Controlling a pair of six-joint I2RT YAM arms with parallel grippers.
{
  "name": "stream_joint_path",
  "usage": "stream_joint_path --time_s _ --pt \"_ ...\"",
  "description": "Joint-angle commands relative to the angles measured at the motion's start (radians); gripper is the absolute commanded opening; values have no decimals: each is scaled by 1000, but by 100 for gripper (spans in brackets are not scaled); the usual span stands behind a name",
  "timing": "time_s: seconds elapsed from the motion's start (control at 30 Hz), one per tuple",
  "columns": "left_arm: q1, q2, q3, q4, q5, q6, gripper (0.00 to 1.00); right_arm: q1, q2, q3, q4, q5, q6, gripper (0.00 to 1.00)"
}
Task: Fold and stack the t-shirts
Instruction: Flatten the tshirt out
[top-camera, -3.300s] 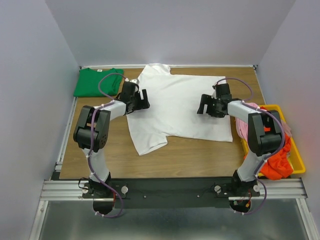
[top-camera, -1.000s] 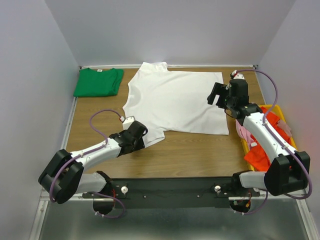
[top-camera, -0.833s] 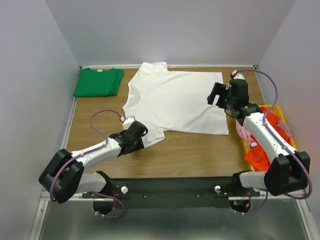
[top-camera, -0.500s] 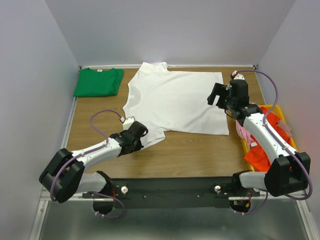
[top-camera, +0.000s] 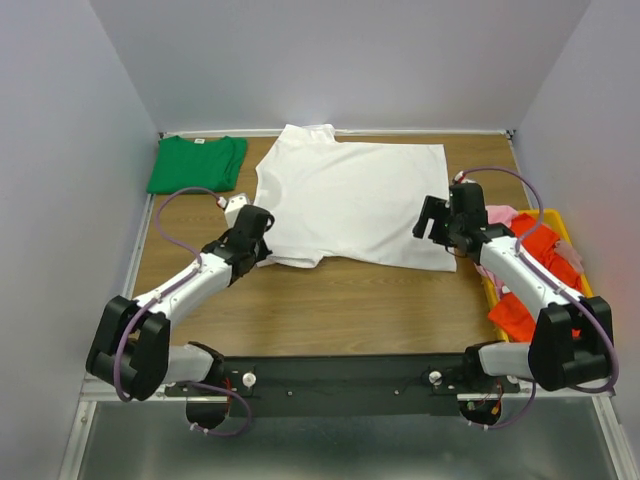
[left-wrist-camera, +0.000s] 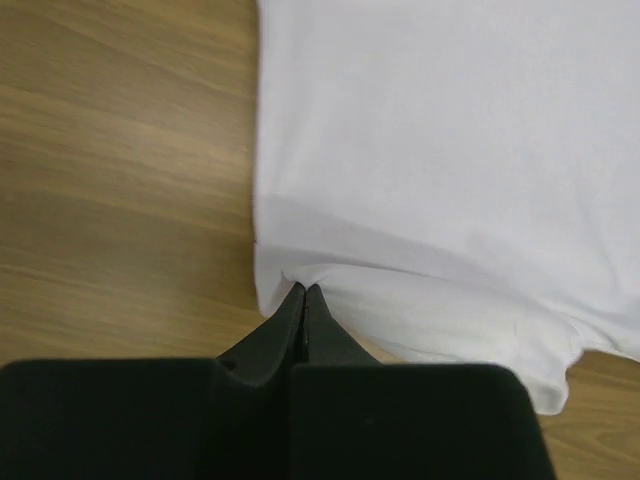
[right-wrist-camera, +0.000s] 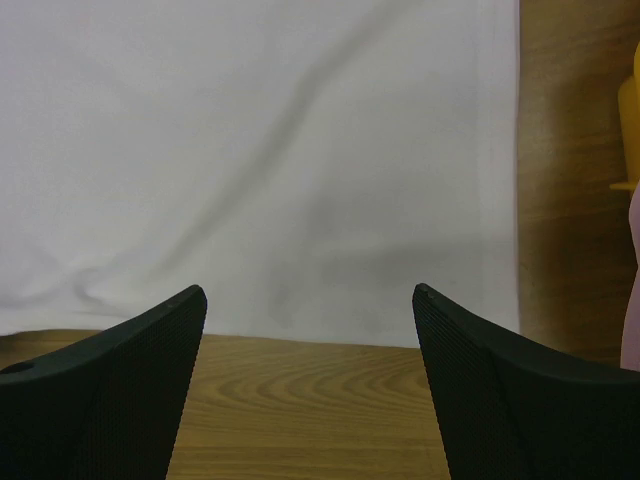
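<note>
A white t-shirt (top-camera: 350, 195) lies spread flat at the middle back of the table, neck to the back left. My left gripper (top-camera: 260, 247) is shut on its near-left sleeve edge; in the left wrist view the closed tips (left-wrist-camera: 303, 291) pinch a fold of white cloth (left-wrist-camera: 430, 160). My right gripper (top-camera: 432, 222) is open and empty, low over the shirt's near-right hem corner; in the right wrist view the white cloth (right-wrist-camera: 260, 150) and its hem lie between the spread fingers (right-wrist-camera: 150, 350). A folded green t-shirt (top-camera: 197, 163) lies at the back left corner.
A yellow bin (top-camera: 600, 335) at the right table edge holds crumpled orange-red (top-camera: 530, 285) and pink (top-camera: 500, 215) shirts; its corner shows in the right wrist view (right-wrist-camera: 630, 130). Bare wood table (top-camera: 380, 300) lies in front of the white shirt.
My left gripper has carried the sleeve from the near-left back and inward, folding it toward the shirt body. My right gripper has moved from the shirt's far right side toward the near-right hem.
</note>
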Motion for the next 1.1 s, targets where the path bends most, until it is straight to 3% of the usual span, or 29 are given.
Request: stream_joint_path --time_s 0.0,0.5,1.07 --pt "93 -56 -27 63 -25 105 0 4 13 -58 -63 -14 46 88" --pt "102 -73 -56 119 60 123 0 5 -64 -161 -168 43 106 74" --pt "102 -88 -64 152 116 140 0 5 57 -181 -95 173 162 55"
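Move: My open right hand hovers over the white t-shirt; the shirt's near right corner lies roughly 7 cm back, 6 cm to its right and 10 cm below. The pink shirt at the basket's edge is about 15 cm to that hand's right and 2 cm back, some 7 cm lower. My shut left hand already holds the near left edge up; the near left corner hangs about 2 cm to its left, level fore and aft, 6 cm below, and the green shirt lies about 22 cm ahead, 16 cm left. I sink my right hand about 8 cm while drawing it back nearly as far, then veer right onto the white t-shirt's near right corner, tipping the fingers some 20 degrees steeper, turning slightly clockwise and narrowing them to around half open astride it. My left hand keeps its pinch, tugs the near left edge about 3 cm left, then eases halfway back right while rising a little. ##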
